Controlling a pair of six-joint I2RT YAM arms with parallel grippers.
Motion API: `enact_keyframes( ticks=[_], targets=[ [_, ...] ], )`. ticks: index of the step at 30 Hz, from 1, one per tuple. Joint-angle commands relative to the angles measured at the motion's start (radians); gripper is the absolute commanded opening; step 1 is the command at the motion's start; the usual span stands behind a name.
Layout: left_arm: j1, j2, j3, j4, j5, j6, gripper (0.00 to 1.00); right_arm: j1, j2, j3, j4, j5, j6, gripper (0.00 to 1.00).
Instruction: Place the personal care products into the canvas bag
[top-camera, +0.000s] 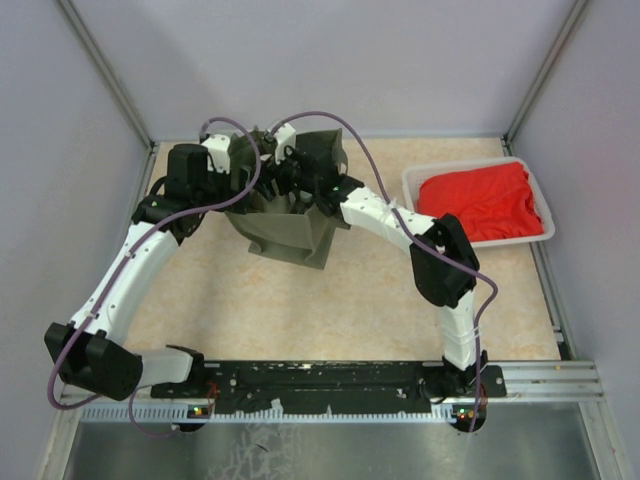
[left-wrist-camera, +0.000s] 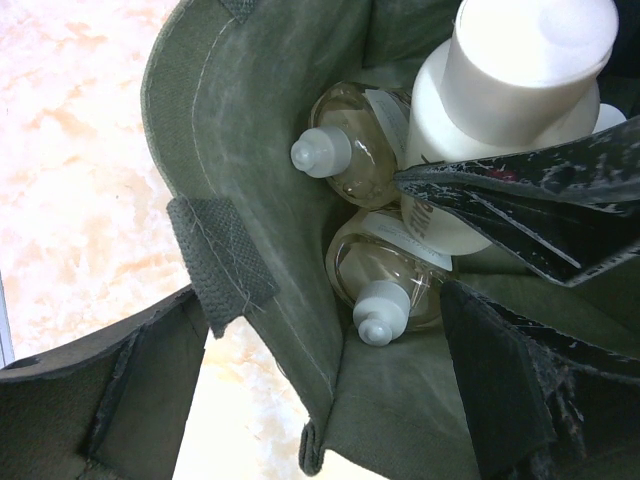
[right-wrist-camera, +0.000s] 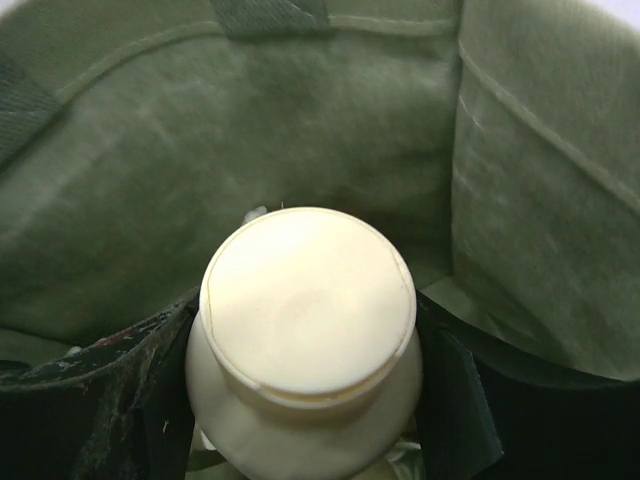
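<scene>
The olive canvas bag (top-camera: 290, 238) stands open at the table's far middle, and both arms reach into it from above. My right gripper (right-wrist-camera: 305, 395) is inside the bag, shut on a cream bottle (right-wrist-camera: 305, 310) with a flat cream cap, held upright. In the left wrist view the same cream bottle (left-wrist-camera: 500, 90) sits in the right gripper's black fingers (left-wrist-camera: 530, 200). Two clear bottles of amber liquid (left-wrist-camera: 365, 140) (left-wrist-camera: 395, 285) with white caps lie in the bag (left-wrist-camera: 250, 200). My left gripper (left-wrist-camera: 320, 310) is open, one finger on each side of the bag's wall.
A white tray (top-camera: 415, 185) holding a red cloth (top-camera: 480, 200) stands at the far right. The bag's webbing handle (left-wrist-camera: 215, 260) hangs on the outside of the wall. Enclosure walls stand left, right and behind.
</scene>
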Motion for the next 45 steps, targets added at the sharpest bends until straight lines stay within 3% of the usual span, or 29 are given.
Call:
enact_keyframes(
  ticks=[1, 18, 20, 27, 29, 37, 45],
  targets=[
    [0.003, -0.009, 0.008, 0.011, 0.008, 0.005, 1.0, 0.008, -0.032, -0.016, 0.061, 0.058, -0.063, 0.0],
    [0.003, -0.003, 0.018, 0.007, 0.009, 0.002, 1.0, 0.009, -0.001, -0.077, -0.076, 0.135, -0.192, 0.0],
    [0.003, 0.0, 0.019, 0.007, 0.012, 0.0, 1.0, 0.009, 0.011, -0.059, -0.115, 0.135, -0.207, 0.1],
    [0.003, 0.002, 0.026, 0.004, 0.02, -0.001, 1.0, 0.009, 0.033, -0.015, -0.185, 0.12, -0.221, 0.83],
    [0.003, 0.001, 0.029, 0.001, 0.02, 0.0, 1.0, 0.009, 0.024, -0.011, -0.185, 0.117, -0.216, 0.97],
    [0.003, 0.003, 0.042, -0.009, 0.023, -0.001, 1.0, 0.009, -0.074, 0.108, -0.304, 0.16, -0.192, 0.99],
    [0.003, 0.021, 0.155, -0.033, 0.083, 0.001, 1.0, 0.009, -0.31, 0.178, -0.354, 0.231, -0.095, 0.99]
  ],
)
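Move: Inside the bag, the gap for the held white bottle lies about 3 cm right of the right hand and some 12 cm below it, level fore-and-aft. At much the same depth, the far amber bottle stands about 4 cm ahead and 1 cm left of the hand, the near amber bottle 1 cm back and 3 cm left, and the clear bottle 1 cm back and 6 cm right. From the left hand the gap is roughly 10 cm right, 3 cm ahead and 13 cm down. Lowering the white bottle into the gap between the amber bottles and the clear one, the right hand sinks about 8 cm, quickly then slowly, easing right while its fingers tip some 20 degrees further down. Low in the bag the fingers open wide and let go, and the hand climbs roughly 9 cm, drifting right. The left hand's open fingers keep straddling the bag's left wall. ##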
